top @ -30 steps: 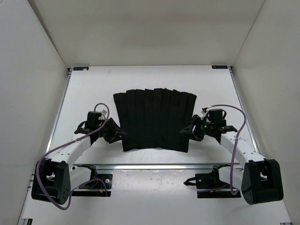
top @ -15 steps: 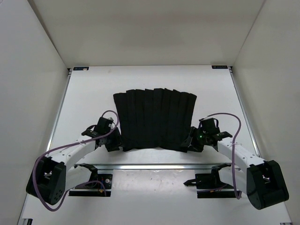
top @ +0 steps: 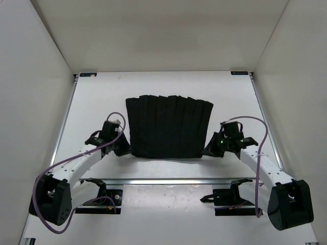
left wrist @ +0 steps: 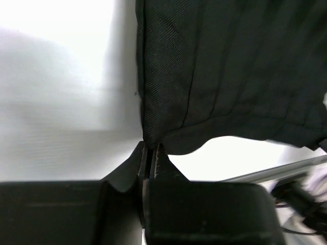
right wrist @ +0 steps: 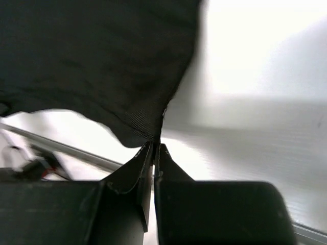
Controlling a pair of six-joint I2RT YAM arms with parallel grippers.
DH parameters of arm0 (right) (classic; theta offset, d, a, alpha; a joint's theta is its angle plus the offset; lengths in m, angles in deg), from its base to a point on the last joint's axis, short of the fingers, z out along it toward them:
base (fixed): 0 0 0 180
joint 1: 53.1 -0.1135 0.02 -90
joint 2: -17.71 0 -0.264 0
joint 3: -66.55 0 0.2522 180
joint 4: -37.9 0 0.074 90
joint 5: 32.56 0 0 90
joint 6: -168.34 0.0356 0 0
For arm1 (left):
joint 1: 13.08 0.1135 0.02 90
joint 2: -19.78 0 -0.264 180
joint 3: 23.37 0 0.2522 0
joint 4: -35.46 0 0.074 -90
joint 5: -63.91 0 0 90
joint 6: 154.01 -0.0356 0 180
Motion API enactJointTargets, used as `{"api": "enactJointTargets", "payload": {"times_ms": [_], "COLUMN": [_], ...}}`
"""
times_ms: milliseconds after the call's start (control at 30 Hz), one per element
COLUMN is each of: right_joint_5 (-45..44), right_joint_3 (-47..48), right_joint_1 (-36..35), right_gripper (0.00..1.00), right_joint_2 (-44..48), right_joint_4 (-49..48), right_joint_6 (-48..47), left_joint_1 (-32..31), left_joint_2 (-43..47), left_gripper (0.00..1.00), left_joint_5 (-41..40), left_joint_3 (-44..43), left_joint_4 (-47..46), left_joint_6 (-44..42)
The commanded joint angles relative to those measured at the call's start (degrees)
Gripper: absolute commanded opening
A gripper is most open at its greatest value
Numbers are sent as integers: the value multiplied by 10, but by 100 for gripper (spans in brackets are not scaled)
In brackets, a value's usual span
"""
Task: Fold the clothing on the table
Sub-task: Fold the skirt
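Observation:
The clothing [top: 168, 126], a black pleated garment, lies in the middle of the white table [top: 92, 97], its near edge raised. My left gripper [top: 127, 148] is shut on the clothing's near left corner; the left wrist view shows the fabric [left wrist: 225, 71] pinched at the fingertips of that gripper [left wrist: 151, 147]. My right gripper [top: 208, 149] is shut on the near right corner; in the right wrist view the cloth [right wrist: 97, 61] hangs from the tips of the right gripper [right wrist: 154, 147].
A thin metal rail [top: 168, 180] runs along the table's near edge, just in front of both grippers. White walls [top: 36, 76] enclose the table on the left, right and back. Purple cables [top: 255, 148] loop over both arms.
Both grippers have closed on the clothing's near corners. The near edge has lifted and drawn back from the rail, so the garment looks shorter from above.

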Motion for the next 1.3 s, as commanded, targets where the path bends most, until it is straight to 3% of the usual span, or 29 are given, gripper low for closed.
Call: {"api": "enactJointTargets", "payload": {"times_ms": [0,167,400,500,600,733,900,967,1067,1100,1133,1167,1267], "right_joint_5": [17,17,3,26,51,104,119,115,127,129,117,125,113], "right_joint_3": [95,127,72,92,148,221,308,349,377,391,402,424,439], "right_joint_1": [32,8,-97,-101,-70,-7,88,137,218,226,235,238,238], "right_gripper": [0,0,0,1,0,0,0,0,0,9,35,43,45], "right_joint_2": [39,81,198,239,224,134,-87,-164,-261,-297,-326,-351,-363], "right_joint_4": [55,150,280,346,381,307,188,126,16,-10,-15,-9,26], "right_joint_6": [-38,-60,-14,-23,-55,-120,-177,-174,-131,-124,-117,-122,-136], "left_joint_1": [45,3,-41,-55,-64,-13,74,110,156,161,168,170,173], "left_joint_2": [37,76,279,342,346,236,30,-69,-257,-286,-341,-385,-440], "left_gripper": [0,0,0,0,0,0,1,8,39,50,52,55,57], "left_joint_5": [34,67,96,109,103,111,79,116,135,163,212,256,290], "left_joint_3": [-80,-85,17,7,-25,-87,-184,-233,-341,-360,-397,-430,-472], "left_joint_4": [55,109,208,256,254,165,46,-30,-110,-146,-156,-196,-211], "left_joint_6": [-45,-46,17,55,84,75,64,75,102,112,118,127,120]}}
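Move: The skirt lies flat with its near corners already in the shut fingers, a few centimetres off the table. From the left hand, its far left corner is about 26 cm ahead and 2 cm left; the skirt's middle is 12 cm ahead, 17 cm right. From the right hand, the far right corner is some 24 cm ahead and 4 cm right; the middle is 12 cm ahead, 15 cm left. The metal rail runs about 12 cm straight behind both hands, all at table height. The skirt's near edge, still pinched at both corners, is lifted some 7 to 8 cm, drawn back towards the rail, then swung quickly forward over the rest towards the far edge, both arms together. The left hand ends about 25 cm ahead of its start, tilting left side down; the right ends about 19 cm ahead and 9 cm farther right. Both sink late in the swing and open, letting go while still above the table. ##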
